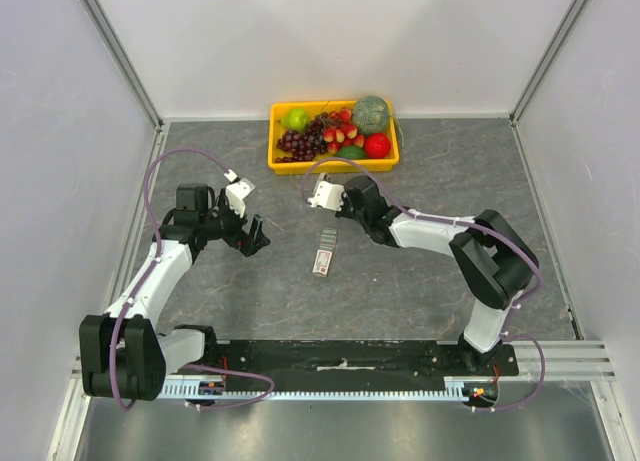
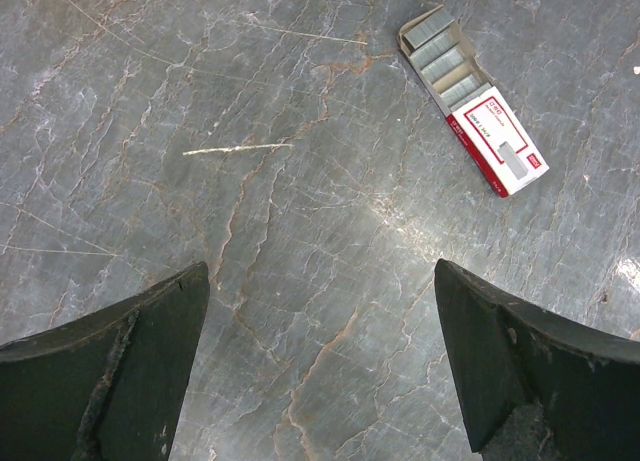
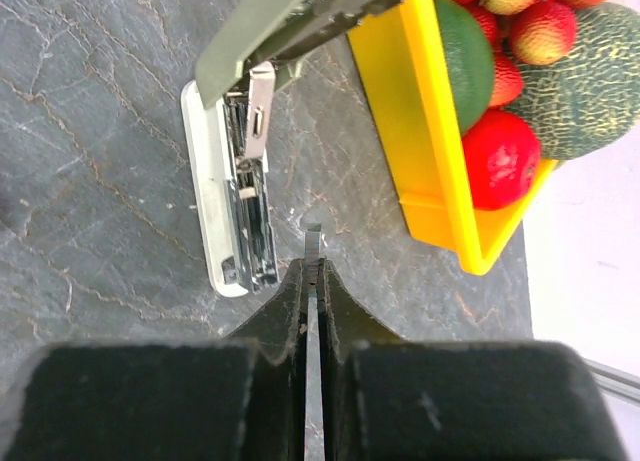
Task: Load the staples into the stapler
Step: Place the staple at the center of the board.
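Observation:
The stapler (image 1: pixel 325 193) lies open on the table in front of the fruit tray; in the right wrist view its lid is raised over the white base (image 3: pixel 210 171) and the bare metal channel (image 3: pixel 250 211). My right gripper (image 3: pixel 313 271) is shut on a thin silvery strip of staples (image 3: pixel 314 243), whose tip pokes out just right of the channel's near end. The staples box (image 1: pixel 323 253), red and white, lies mid-table; in the left wrist view the box (image 2: pixel 497 141) is slid open with silvery strips (image 2: pixel 440 53) showing. My left gripper (image 2: pixel 320 311) hovers open over bare table, left of the box.
A yellow tray (image 1: pixel 330 165) of toy fruit stands at the back centre, its corner (image 3: pixel 420 196) close to the right of the stapler. White walls enclose the table on three sides. A metal rail runs along the near edge.

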Robot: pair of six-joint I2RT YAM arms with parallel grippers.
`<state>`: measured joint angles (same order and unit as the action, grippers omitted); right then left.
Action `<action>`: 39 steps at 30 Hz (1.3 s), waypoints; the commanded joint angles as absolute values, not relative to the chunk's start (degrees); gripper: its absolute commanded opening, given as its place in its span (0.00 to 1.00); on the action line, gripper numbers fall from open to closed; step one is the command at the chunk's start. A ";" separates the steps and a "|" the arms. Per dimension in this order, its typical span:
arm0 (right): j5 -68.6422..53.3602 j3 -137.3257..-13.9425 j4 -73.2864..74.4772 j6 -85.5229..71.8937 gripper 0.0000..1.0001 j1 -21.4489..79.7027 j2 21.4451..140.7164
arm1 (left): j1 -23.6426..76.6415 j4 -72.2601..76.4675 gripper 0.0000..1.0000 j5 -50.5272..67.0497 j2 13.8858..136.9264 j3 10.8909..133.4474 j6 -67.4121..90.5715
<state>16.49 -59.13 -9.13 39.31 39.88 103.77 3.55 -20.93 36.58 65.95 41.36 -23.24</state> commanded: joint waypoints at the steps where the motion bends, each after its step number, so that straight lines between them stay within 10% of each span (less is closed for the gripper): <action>1: 15.39 -56.43 -10.37 41.66 0.07 40.25 96.08 | 3.16 -20.57 1.00 38.14 64.95 41.75 -23.20; 39: 25.14 -34.19 -16.09 48.16 0.09 52.82 94.04 | 2.90 -20.57 1.00 37.35 62.75 41.84 -23.20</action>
<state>24.25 -34.24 -14.37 47.44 52.25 93.36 3.33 -20.93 36.53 64.01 41.34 -23.24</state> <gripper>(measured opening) 0.082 0.993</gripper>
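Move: The bare spot of tabletop I'm taking the staple to lies some 12 cm back and 3 cm to the right of my right hand, about 7 cm below. The open stapler is almost directly under this hand, some 5 cm down and 1 cm to its left; the staple box lies about 14 cm back and 5 cm left, the white stapler roughly 7 cm back and 15 cm right. From my left hand the spot is some 19 cm right, 2 cm ahead and 11 cm below. Still pinching the staple strip, I lift my right hand about 3 cm clear over the open stapler while starting to draw it back, then carry it in one arc some 12 cm back and a little right, sinking about 9 cm from the top to just above bare tabletop on the right of the staple box. On the way I swing it some 10 degrees counter-clockwise and let its left side roll down. ##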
